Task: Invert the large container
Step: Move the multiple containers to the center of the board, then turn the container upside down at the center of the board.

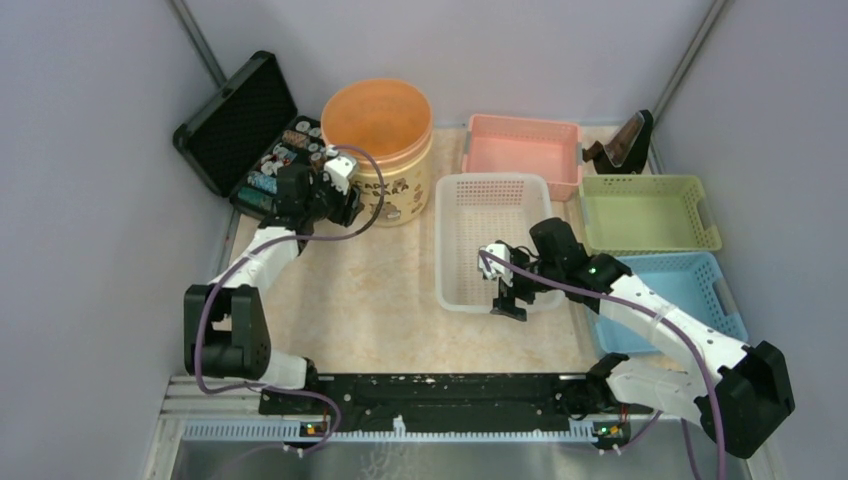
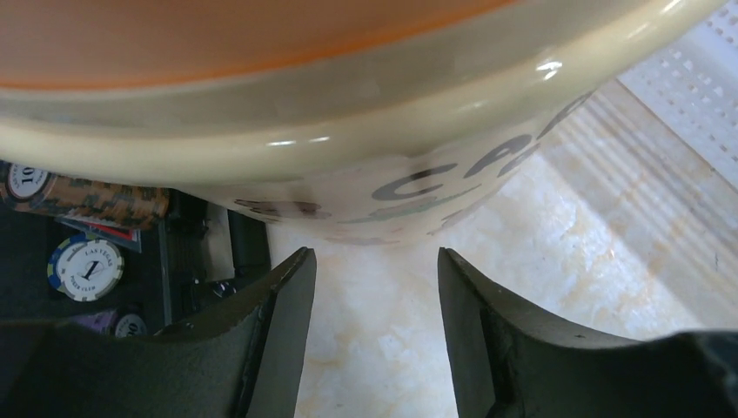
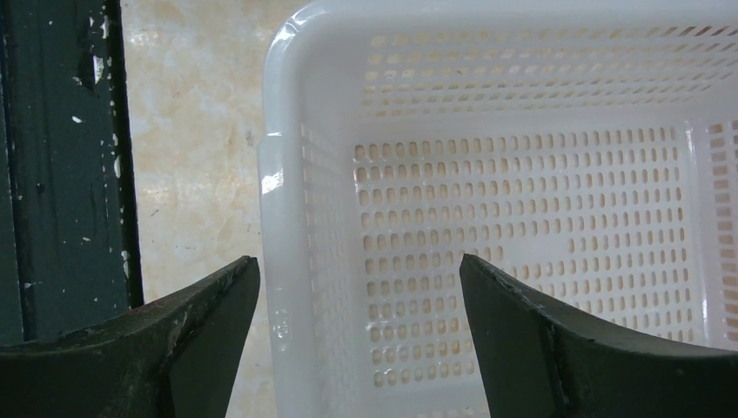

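The large container [image 1: 380,150] is a round cream tub with an orange inside and dark lettering. It stands upright at the back of the table, mouth up. My left gripper [image 1: 343,197] is low against its left side. In the left wrist view the tub's wall [image 2: 365,131] curves just beyond the open fingers [image 2: 374,258], and only bare tabletop lies between them. My right gripper [image 1: 510,300] hangs open over the near side of a white perforated basket [image 3: 287,174], with the basket's wall between its spread fingers [image 3: 358,266] and untouched by them.
An open black case [image 1: 235,120] of poker chips [image 2: 85,266] lies just left of the tub. The white basket [image 1: 490,182] sits right of the tub, with pink [image 1: 520,145], green [image 1: 645,210] and blue [image 1: 690,285] baskets beyond. A dark stand [image 1: 625,145] is at the back right.
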You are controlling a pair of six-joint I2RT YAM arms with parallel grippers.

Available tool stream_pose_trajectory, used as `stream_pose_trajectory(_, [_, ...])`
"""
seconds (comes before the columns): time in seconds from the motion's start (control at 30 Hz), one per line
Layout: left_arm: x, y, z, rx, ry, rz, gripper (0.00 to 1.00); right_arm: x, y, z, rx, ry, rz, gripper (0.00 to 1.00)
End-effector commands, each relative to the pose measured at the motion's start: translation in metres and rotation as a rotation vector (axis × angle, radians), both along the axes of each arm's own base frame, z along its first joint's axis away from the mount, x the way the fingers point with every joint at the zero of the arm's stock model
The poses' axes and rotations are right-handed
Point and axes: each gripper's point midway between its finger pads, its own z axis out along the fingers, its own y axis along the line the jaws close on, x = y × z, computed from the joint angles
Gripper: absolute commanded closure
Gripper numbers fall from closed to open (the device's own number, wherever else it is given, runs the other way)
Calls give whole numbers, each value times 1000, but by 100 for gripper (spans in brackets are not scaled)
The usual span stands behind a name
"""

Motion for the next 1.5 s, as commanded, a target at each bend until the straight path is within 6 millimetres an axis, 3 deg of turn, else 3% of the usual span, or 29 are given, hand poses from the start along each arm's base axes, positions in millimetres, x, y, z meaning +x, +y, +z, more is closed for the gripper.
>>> stream_pose_trajectory(0.0, [31, -6, 37, -67, -138, 32, 39, 6, 6, 19, 36, -60, -1, 14])
stream_pose_trajectory(0.33, [56, -48, 19, -85, -119, 35, 37, 8, 4, 20, 23, -64, -10, 14])
stream_pose_trajectory(0.5, [72, -57, 12, -125, -70, 50, 36, 9, 3, 22, 20, -69, -13, 14])
stream_pose_trajectory(0.63, [76, -65, 16, -133, -52, 6, 22, 12, 1, 23, 8, -81, -24, 13])
stream_pose_trajectory(0.77, [71, -65, 35, -124, -57, -7, 6, 15, -6, 24, -17, -110, -41, 13])
stream_pose_trajectory(0.8, [65, -65, 38, -121, -57, -20, 2, 15, -8, 24, -23, -118, -43, 13])
stream_pose_trajectory(0.97, [27, -70, 55, -99, -74, -134, 1, 3, -14, 28, -30, -129, -5, 13])
stream_pose_trajectory(1.2, [-60, -80, 56, -43, -22, -407, 1, -25, -8, 23, 4, -32, 95, 13])
stream_pose_trajectory(1.33, [-108, -72, 34, 29, 24, -503, 1, -24, -7, 10, 3, -30, 91, 14])
stream_pose_trajectory(1.47, [-137, -62, 12, 58, 55, -500, 1, -21, -4, 5, -3, -29, 83, 19])
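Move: The large container, a tall orange-and-cream bucket, already stands against the left gripper, its middle about 12 cm ahead and 9 cm to the right, at roughly hand height. The chip case lies some 12 cm ahead and 14 cm to that hand's left; the white basket's middle is about 36 cm right and 5 cm back, both lower. From the right hand the bucket is roughly 36 cm ahead and 28 cm left. Left gripper keeps pushing the bucket forward and right, about 9 cm, then opens and retreats some 16 cm, rising. ##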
